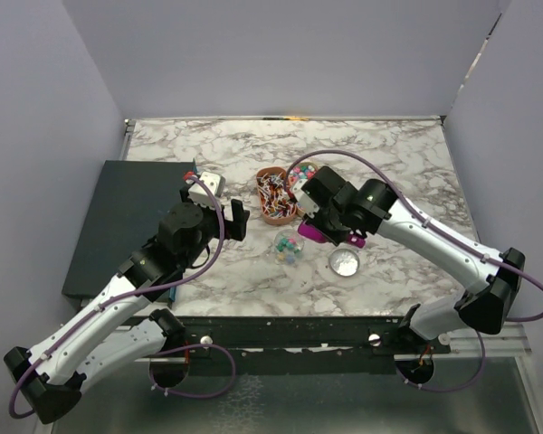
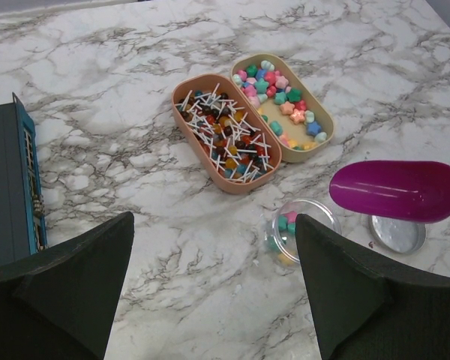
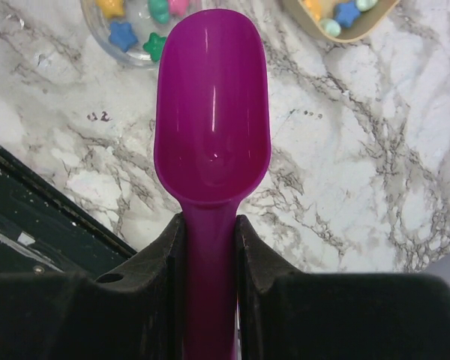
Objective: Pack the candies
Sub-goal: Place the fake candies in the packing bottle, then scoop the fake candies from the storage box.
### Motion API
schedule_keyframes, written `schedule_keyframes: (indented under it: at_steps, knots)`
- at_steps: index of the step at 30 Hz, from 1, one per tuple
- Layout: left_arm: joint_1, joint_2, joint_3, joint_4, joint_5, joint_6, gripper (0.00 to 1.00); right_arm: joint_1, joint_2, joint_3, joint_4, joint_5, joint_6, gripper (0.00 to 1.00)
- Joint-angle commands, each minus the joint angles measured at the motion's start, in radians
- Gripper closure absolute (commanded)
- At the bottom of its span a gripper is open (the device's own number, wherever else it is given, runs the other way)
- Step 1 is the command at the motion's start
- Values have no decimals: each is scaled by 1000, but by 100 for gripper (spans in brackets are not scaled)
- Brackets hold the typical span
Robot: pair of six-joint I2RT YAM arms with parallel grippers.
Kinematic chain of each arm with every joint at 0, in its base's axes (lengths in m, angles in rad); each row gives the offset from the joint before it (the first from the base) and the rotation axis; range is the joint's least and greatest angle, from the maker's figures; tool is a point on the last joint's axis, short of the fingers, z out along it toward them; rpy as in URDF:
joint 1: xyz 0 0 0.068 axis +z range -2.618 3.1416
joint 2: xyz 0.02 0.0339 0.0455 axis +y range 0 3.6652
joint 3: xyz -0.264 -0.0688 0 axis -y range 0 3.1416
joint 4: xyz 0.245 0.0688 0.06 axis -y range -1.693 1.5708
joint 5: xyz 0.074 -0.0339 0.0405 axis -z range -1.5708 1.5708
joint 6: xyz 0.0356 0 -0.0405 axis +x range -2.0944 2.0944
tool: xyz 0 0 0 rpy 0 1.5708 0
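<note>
The candies (image 2: 288, 96) lie in a beige oval tray (image 2: 322, 118); a few more (image 2: 283, 223) sit in a small clear jar (image 2: 319, 214), also in the top view (image 1: 288, 246) and the right wrist view (image 3: 124, 34). My right gripper (image 3: 210, 225) is shut on the handle of the purple scoop (image 3: 212, 112). The scoop is empty and held level well above the table, its tip toward the jar. In the top view it (image 1: 310, 233) sits right of the jar. My left gripper (image 2: 214, 225) is open and empty, hovering left of the jar.
An orange oval tray (image 2: 186, 118) of stick sweets lies beside the beige one. The jar's round metal lid (image 2: 396, 234) lies right of the jar. A dark box (image 1: 127, 217) covers the table's left side. The table's front edge (image 3: 30, 187) is well below the scoop in the top view.
</note>
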Motion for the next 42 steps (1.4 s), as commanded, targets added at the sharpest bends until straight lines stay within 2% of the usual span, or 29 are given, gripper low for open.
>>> schedule_keyframes:
  at_steps: [1, 8, 20, 34, 42]
  knots:
    - [3, 0, -14, 14, 25, 8, 11, -12, 26, 75, -12, 84, 57, 99]
    - [2, -8, -14, 15, 25, 10, 11, -83, 132, 159, -44, 102, 120, 99]
    - [3, -24, -16, 14, 28, 10, 11, -224, 294, 276, -40, 26, 214, 99]
    - [3, -34, -18, 12, 23, 13, 11, -318, 453, 336, 108, -40, 242, 100]
    - [3, -38, -17, 10, 13, 18, 11, -343, 553, 391, 137, -46, 255, 99]
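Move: The right hand still holds the emptied purple scoop; the candy tray lies about 17 cm ahead of this hand, 4 cm to its left and 16 cm below. From the same hand, the packing bottle is some 10 cm left and 1 cm back, the lollipop tray 15 cm ahead and 14 cm left, the round lid 6 cm back and 6 cm right. From the left hand, the candy tray is about 13 cm ahead, 18 cm right. The right hand carries the empty scoop forward about 15 cm and down towards the candy tray, turning clockwise. ##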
